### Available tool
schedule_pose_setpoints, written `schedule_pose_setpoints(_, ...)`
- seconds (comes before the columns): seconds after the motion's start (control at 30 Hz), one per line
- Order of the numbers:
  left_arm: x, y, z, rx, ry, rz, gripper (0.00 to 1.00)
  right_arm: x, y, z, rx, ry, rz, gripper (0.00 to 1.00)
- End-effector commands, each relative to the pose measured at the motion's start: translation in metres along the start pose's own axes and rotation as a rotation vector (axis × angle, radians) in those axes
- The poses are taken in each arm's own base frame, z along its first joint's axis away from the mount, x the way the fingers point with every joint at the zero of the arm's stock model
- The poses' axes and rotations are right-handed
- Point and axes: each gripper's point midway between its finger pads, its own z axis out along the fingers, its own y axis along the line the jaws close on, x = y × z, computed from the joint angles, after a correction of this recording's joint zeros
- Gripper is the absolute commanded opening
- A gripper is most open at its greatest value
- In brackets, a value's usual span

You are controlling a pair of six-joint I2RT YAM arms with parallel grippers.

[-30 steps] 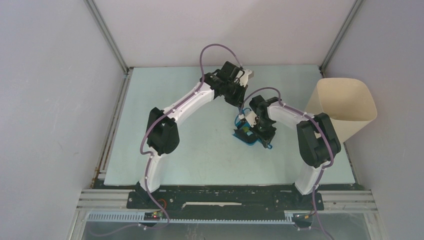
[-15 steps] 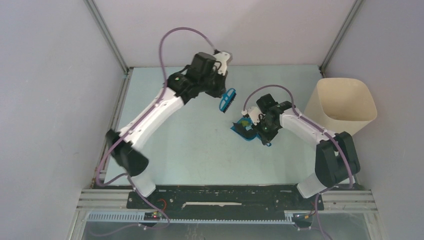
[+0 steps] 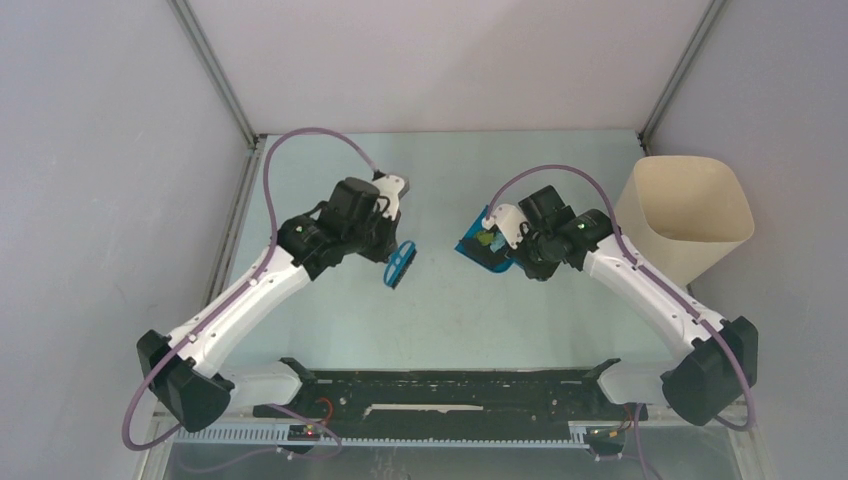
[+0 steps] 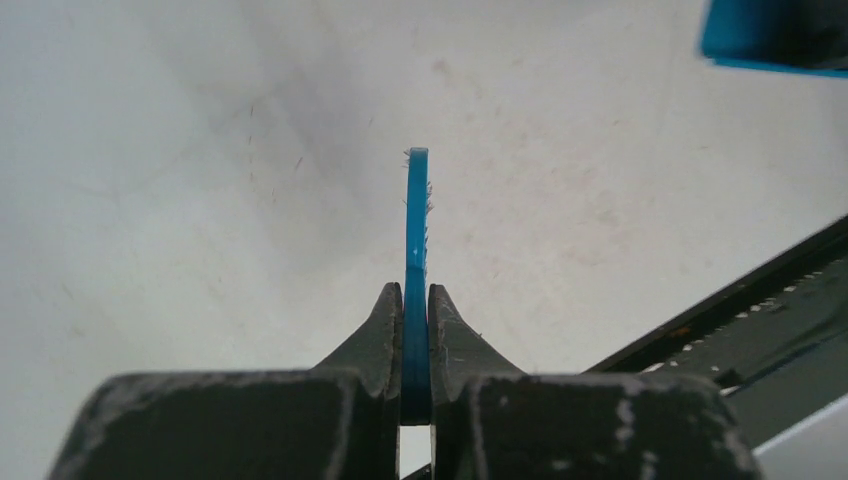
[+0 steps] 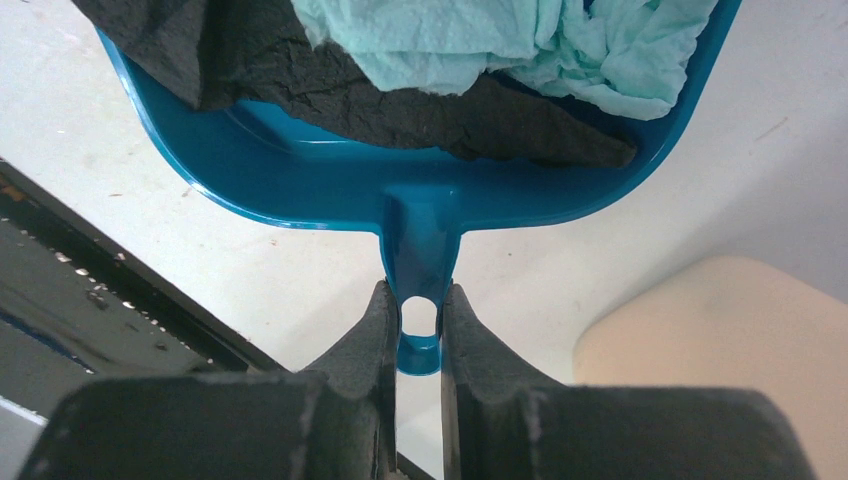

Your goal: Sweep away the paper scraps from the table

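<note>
My left gripper [image 3: 385, 240] is shut on the small blue hand brush [image 3: 401, 263], held above the pale green table [image 3: 330, 320] left of centre; in the left wrist view the brush [image 4: 416, 230] stands edge-on between the jaws of my gripper [image 4: 415, 300]. My right gripper [image 3: 530, 245] is shut on the handle of the blue dustpan [image 3: 482, 243], lifted above the table. In the right wrist view my gripper [image 5: 418, 300] pinches the dustpan [image 5: 420, 190] handle, and dark and light cyan paper scraps [image 5: 480, 40] lie inside the pan. Green scraps [image 3: 487, 239] show in it from above.
A tall cream bin [image 3: 690, 215] stands at the table's right edge, just right of the dustpan; its outer side shows in the right wrist view [image 5: 720, 350]. Metal rails [image 3: 450, 385] run along the near edge. Grey walls enclose the back and sides.
My left arm has swung left and nearer with the brush. My right arm has lifted the loaded dustpan off the table and moved it slightly back.
</note>
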Motion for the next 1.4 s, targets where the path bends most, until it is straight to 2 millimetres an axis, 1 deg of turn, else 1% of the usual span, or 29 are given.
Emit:
schedule_pose_setpoints(0.0,-0.003,0.012,0.005,-0.028,-0.086,-0.027,0.00,0.005,-0.003,-0.004,0.031,0.061,-0.033,0.12)
schedule_pose_setpoints(0.1,0.003,0.012,0.010,-0.017,-0.104,-0.031,0.00,0.004,-0.002,-0.010,0.028,0.047,-0.043,0.12)
schedule_pose_setpoints(0.27,0.015,0.021,0.018,-0.045,-0.110,-0.023,0.00,0.006,-0.010,-0.022,0.067,0.058,-0.059,0.11)
schedule_pose_setpoints(0.33,0.017,0.019,0.020,-0.037,-0.101,-0.029,0.00,0.008,-0.013,-0.029,0.069,0.081,-0.055,0.10)
schedule_pose_setpoints(0.4,0.017,0.015,0.022,-0.013,-0.096,-0.032,0.00,0.011,-0.015,-0.029,0.028,0.092,-0.008,0.10)
schedule_pose_setpoints(0.47,0.018,0.015,0.025,-0.014,-0.087,-0.028,0.00,0.011,-0.013,-0.029,-0.017,0.059,0.012,0.10)
schedule_pose_setpoints(0.63,0.025,0.020,0.029,-0.037,-0.062,-0.012,0.00,0.013,-0.019,-0.034,-0.020,0.045,0.003,0.09)
schedule_pose_setpoints(0.73,0.026,0.020,0.032,-0.036,-0.053,-0.011,0.00,0.013,-0.026,-0.043,-0.019,0.033,-0.007,0.09)
schedule_pose_setpoints(0.8,0.027,0.019,0.034,-0.032,-0.043,-0.010,0.00,0.009,-0.034,-0.052,-0.002,0.002,-0.014,0.09)
schedule_pose_setpoints(0.9,0.030,0.019,0.038,-0.027,-0.026,-0.007,0.00,0.002,-0.049,-0.072,0.044,-0.048,-0.026,0.09)
schedule_pose_setpoints(1.0,0.033,0.019,0.041,-0.027,-0.008,-0.005,0.00,-0.004,-0.064,-0.096,0.087,-0.074,-0.012,0.09)
schedule_pose_setpoints(1.07,0.035,0.019,0.044,-0.029,0.003,-0.005,0.00,-0.008,-0.075,-0.115,0.121,-0.090,0.019,0.09)
schedule_pose_setpoints(1.13,0.037,0.016,0.045,-0.010,0.017,-0.004,0.00,-0.007,-0.081,-0.132,0.141,-0.103,0.048,0.09)
schedule_pose_setpoints(1.23,0.039,0.012,0.047,0.011,0.029,-0.005,0.00,-0.002,-0.089,-0.154,0.175,-0.119,0.089,0.09)
schedule_pose_setpoints(1.37,0.038,0.011,0.046,0.018,0.029,-0.006,0.00,0.020,-0.109,-0.176,0.258,-0.106,0.156,0.09)
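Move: To the right hand's right, about 23 cm off and 7 cm farther out, stands the bin, its middle at roughly hand height and its rim well above. The paper scraps lie in the held dustpan, some 6 cm ahead and 8 cm left of the right hand, about level with it; the brush is about 26 cm to its left, level ahead and in height. From the left hand, the bin is roughly 50 cm right, 7 cm ahead and 6 cm lower. Carrying the loaded dustpan by its handle, the right hand eases right at nearly the same height, then climbs steeply and on to the right towards the bin, about 16 cm up and 10 cm right in all. Its wrist tips the pan's front up and turns slightly clockwise. The left hand keeps the brush and sinks about 7 cm over the bare table. ##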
